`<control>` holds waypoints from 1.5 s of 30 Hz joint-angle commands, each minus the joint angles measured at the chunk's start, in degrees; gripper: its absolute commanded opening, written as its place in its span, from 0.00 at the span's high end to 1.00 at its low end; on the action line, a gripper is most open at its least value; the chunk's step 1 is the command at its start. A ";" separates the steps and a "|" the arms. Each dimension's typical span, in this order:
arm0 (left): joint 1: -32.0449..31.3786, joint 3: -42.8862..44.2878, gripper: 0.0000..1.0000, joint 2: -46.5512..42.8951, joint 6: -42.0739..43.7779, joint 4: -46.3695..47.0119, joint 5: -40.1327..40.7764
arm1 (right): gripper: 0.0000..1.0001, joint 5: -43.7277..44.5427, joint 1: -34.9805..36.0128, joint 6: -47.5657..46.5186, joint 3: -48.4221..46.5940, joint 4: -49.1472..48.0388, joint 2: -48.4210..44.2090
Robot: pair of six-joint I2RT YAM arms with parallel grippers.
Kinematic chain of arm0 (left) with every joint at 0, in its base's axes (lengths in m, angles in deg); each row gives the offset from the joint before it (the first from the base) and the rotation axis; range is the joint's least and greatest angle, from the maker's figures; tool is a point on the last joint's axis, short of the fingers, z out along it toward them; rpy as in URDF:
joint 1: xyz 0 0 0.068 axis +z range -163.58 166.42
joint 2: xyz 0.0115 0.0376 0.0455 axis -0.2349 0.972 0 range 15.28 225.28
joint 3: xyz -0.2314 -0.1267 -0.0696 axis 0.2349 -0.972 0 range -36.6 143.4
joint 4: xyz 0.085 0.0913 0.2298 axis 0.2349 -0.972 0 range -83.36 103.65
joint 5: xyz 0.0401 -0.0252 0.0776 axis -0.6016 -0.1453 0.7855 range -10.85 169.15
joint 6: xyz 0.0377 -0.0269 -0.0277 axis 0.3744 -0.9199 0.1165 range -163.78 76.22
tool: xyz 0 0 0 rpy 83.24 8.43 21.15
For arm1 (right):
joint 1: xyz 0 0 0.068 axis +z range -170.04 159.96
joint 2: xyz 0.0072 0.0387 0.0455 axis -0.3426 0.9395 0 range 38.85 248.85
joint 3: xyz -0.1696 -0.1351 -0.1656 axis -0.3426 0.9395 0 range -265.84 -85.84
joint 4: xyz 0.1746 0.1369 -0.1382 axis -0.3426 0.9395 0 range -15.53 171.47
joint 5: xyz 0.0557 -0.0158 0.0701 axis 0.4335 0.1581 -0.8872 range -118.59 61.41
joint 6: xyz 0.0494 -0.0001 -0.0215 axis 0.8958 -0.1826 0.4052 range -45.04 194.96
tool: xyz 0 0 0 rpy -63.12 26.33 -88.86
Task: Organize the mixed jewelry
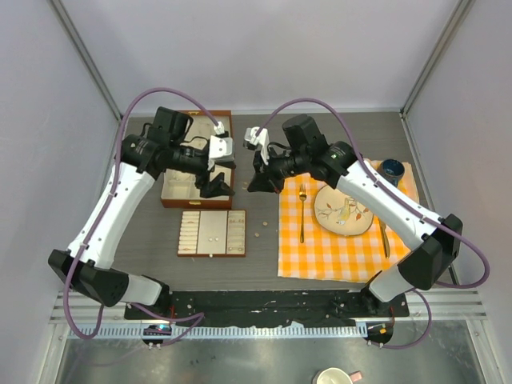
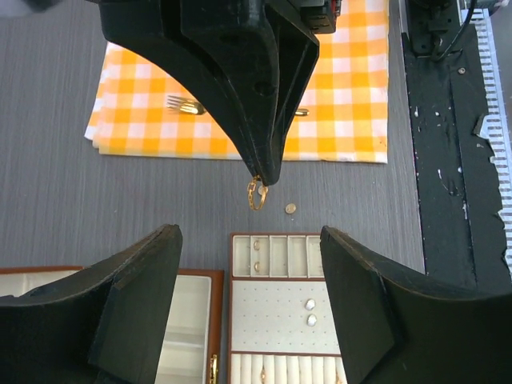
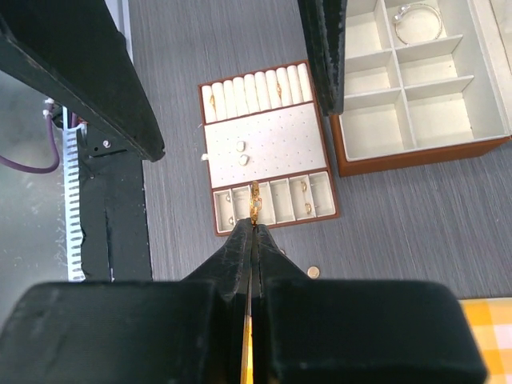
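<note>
My right gripper (image 3: 254, 225) is shut on a small gold jewelry piece (image 3: 255, 200), which hangs from its tips (image 2: 262, 178) above the grey table. It hovers just off the far right corner of the flat jewelry tray (image 2: 240, 316). The tray holds two pearl studs (image 2: 310, 312) and gold earrings (image 2: 257, 256) in small compartments. My left gripper (image 2: 250, 237) is open and empty above the wooden box, facing the right gripper (image 1: 258, 182). A loose gold stud (image 2: 290, 208) lies on the table. The silver hoop bracelet (image 3: 418, 22) rests in the wooden box (image 3: 416, 152).
An orange checked cloth (image 1: 336, 248) at the right carries a plate (image 1: 342, 211), a gold fork (image 1: 302, 212), a knife (image 1: 384, 238) and a dark cup (image 1: 392, 170). The wooden box (image 1: 170, 196) stands behind the tray (image 1: 212, 233). Tiny loose pieces (image 1: 258, 234) lie between tray and cloth.
</note>
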 commanded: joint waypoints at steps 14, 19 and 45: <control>-2.26 -2.68 0.42 1.80 -4.72 8.59 -0.53 | 0.99 3.28 1.81 -1.53 -3.03 -0.80 -0.60; -2.44 -4.00 0.45 1.79 -6.04 10.52 -0.79 | 0.99 3.37 1.81 -1.62 -2.85 -0.71 -0.69; -3.67 -6.55 0.66 2.41 -7.27 11.58 -2.20 | 0.99 4.51 1.81 -1.71 -2.76 -0.98 -1.22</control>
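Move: The gold earring hangs from the shut tips of the right hand, about 4 cm to the left hand's right, 1 cm ahead and 3 cm below it; from the right hand it is 1 cm left and 1 cm down. Some 30 cm beneath the left hand lie the flat jewelry tray, about 8 cm left and 2 cm back, and a loose stud, 5 cm right and 2 cm back. The jewelry box's compartments are some 14 cm ahead and 12 cm left. The right fingers keep their pinch on the gold earring and hold it almost still in the air, while the left hand eases in about 3 cm to the right and some 2 cm down, drifting slightly forward, to bring its tips around the earring. On the way the left fingers narrow by about half but stay open; no grip by them can be seen yet. ##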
